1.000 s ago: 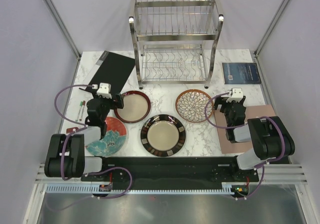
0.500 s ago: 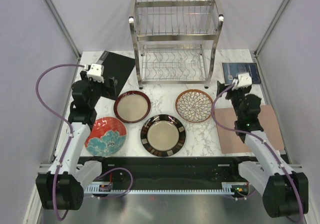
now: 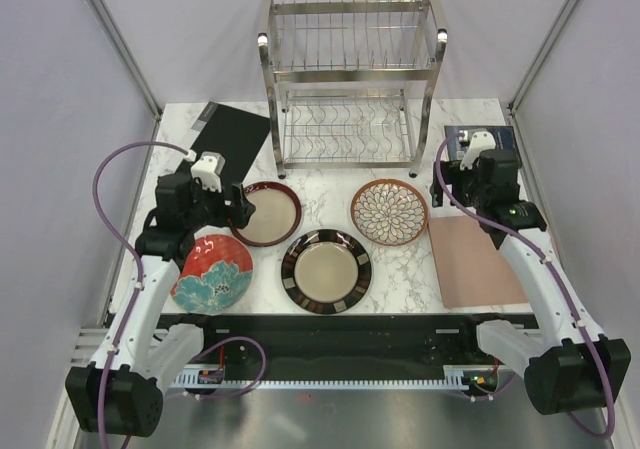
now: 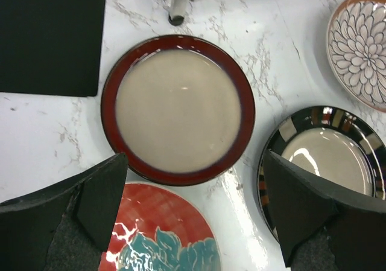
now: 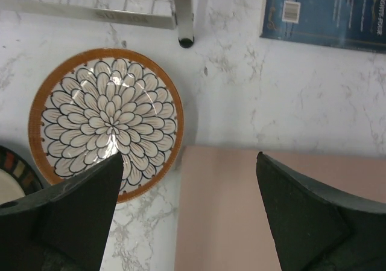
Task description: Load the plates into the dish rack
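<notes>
Four plates lie flat on the marble table: a dark-red-rimmed plate (image 3: 265, 213) (image 4: 178, 108), a brown plate with white petals (image 3: 389, 211) (image 5: 105, 123), a black-checked plate (image 3: 326, 271) (image 4: 325, 156) and a red plate with teal flowers (image 3: 212, 273) (image 4: 163, 235). Behind them stands the dish rack (image 3: 350, 79), holding nothing. My left gripper (image 3: 232, 209) (image 4: 196, 162) hangs open above the near edge of the dark-red-rimmed plate. Off to the right, my right gripper (image 3: 462, 184) (image 5: 190, 162) is open above the far left corner of a pink mat, beside the brown plate.
A black mat (image 3: 228, 139) (image 4: 48, 35) lies at the far left. A blue book (image 3: 497, 149) (image 5: 325, 8) lies at the far right, partly under my right arm. The pink mat (image 3: 475, 261) (image 5: 241, 210) covers the near right. A front rack foot (image 5: 186, 41) stands near the brown plate.
Both arms unfolded from their rest pose. The left gripper then came in over the dark-red-rimmed plate. The right one settled above the pink mat's far corner. No plate moved.
</notes>
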Available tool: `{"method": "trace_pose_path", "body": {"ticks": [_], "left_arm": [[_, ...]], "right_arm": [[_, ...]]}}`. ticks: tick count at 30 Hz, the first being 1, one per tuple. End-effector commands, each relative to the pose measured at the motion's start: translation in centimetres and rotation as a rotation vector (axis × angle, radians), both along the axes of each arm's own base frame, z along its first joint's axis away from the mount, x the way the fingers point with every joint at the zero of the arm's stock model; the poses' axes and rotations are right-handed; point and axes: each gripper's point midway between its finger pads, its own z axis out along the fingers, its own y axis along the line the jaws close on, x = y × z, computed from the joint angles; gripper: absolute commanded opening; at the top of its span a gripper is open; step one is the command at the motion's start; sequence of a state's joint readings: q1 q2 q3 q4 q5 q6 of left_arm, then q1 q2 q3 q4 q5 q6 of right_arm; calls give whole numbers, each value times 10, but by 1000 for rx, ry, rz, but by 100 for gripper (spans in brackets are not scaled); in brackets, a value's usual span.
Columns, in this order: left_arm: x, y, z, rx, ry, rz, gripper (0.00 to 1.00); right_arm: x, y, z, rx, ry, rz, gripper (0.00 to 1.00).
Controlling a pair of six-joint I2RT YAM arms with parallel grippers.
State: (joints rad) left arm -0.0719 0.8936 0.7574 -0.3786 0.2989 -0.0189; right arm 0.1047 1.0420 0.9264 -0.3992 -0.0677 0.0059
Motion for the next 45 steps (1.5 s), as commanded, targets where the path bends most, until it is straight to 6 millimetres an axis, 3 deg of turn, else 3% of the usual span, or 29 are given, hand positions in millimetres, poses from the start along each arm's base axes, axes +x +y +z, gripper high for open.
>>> {"method": "trace_pose_path", "body": {"ticks": [1,4,7,9,12,15,19,23,27,30,35,40,45], "left_arm": [[-22,-19,-3,-66,89,-77,100],[-39,-43,-20,-105,232,-149,100],[-52,-72,-26,-157,308,-272,100],[-55,-84,-21,-172,325,-332,100],[-63,-97,-29,-155,381,-383,100],[-70,-111,-31,-189,436,-432,93],[-64,-106,-43,-178,509,-355,90],[-63,-101,-71,-227,665,-216,82],[-86,-92,-108,-246,805,-80,77],[-99,-89,-124,-259,855,-38,74],[-94,-94,-140,-270,871,-43,63],[-82,-102,-153,-261,892,-71,60],[-83,-112,-165,-253,923,-106,56]], "right_arm": [[-28,-27,1,-65,119,-141,98],[-47,-1,-4,-36,194,48,98],[-76,55,-6,98,206,408,98],[-81,74,-6,234,251,433,98],[-77,89,-7,402,304,418,98],[-79,94,-20,485,365,389,98],[-91,103,-44,594,487,368,98],[-104,108,-77,630,596,342,98],[-106,118,-94,637,651,350,98],[-107,128,-102,635,671,362,98],[-114,144,-125,649,688,369,98],[-116,148,-141,665,700,336,98],[-114,150,-150,679,706,318,98]]}}
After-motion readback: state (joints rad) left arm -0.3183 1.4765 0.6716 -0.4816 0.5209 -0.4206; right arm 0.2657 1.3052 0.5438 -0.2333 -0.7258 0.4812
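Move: The plate with the black patterned rim lies about 19 cm to the left hand's right and 13 cm back, nearly 20 cm below it. The red-rimmed plate is about 6 cm to that hand's right, roughly level with it, and the red-and-teal plate 5 cm to its left and 13 cm back. From the right hand, the black-rimmed plate lies some 28 cm left and 17 cm back, and the flower plate 15 cm left and 4 cm back, all about 21 cm below. The black-rimmed plate is closed in on from both sides. The left hand draws back and right first, then sinks, about 17 cm down in all, tipping some 55 degrees downward and narrowing its fingers to a little over half open beside the left rim; the right hand comes back, left and down towards the right rim, rolling left side up and tipping down, fingers wide open. ##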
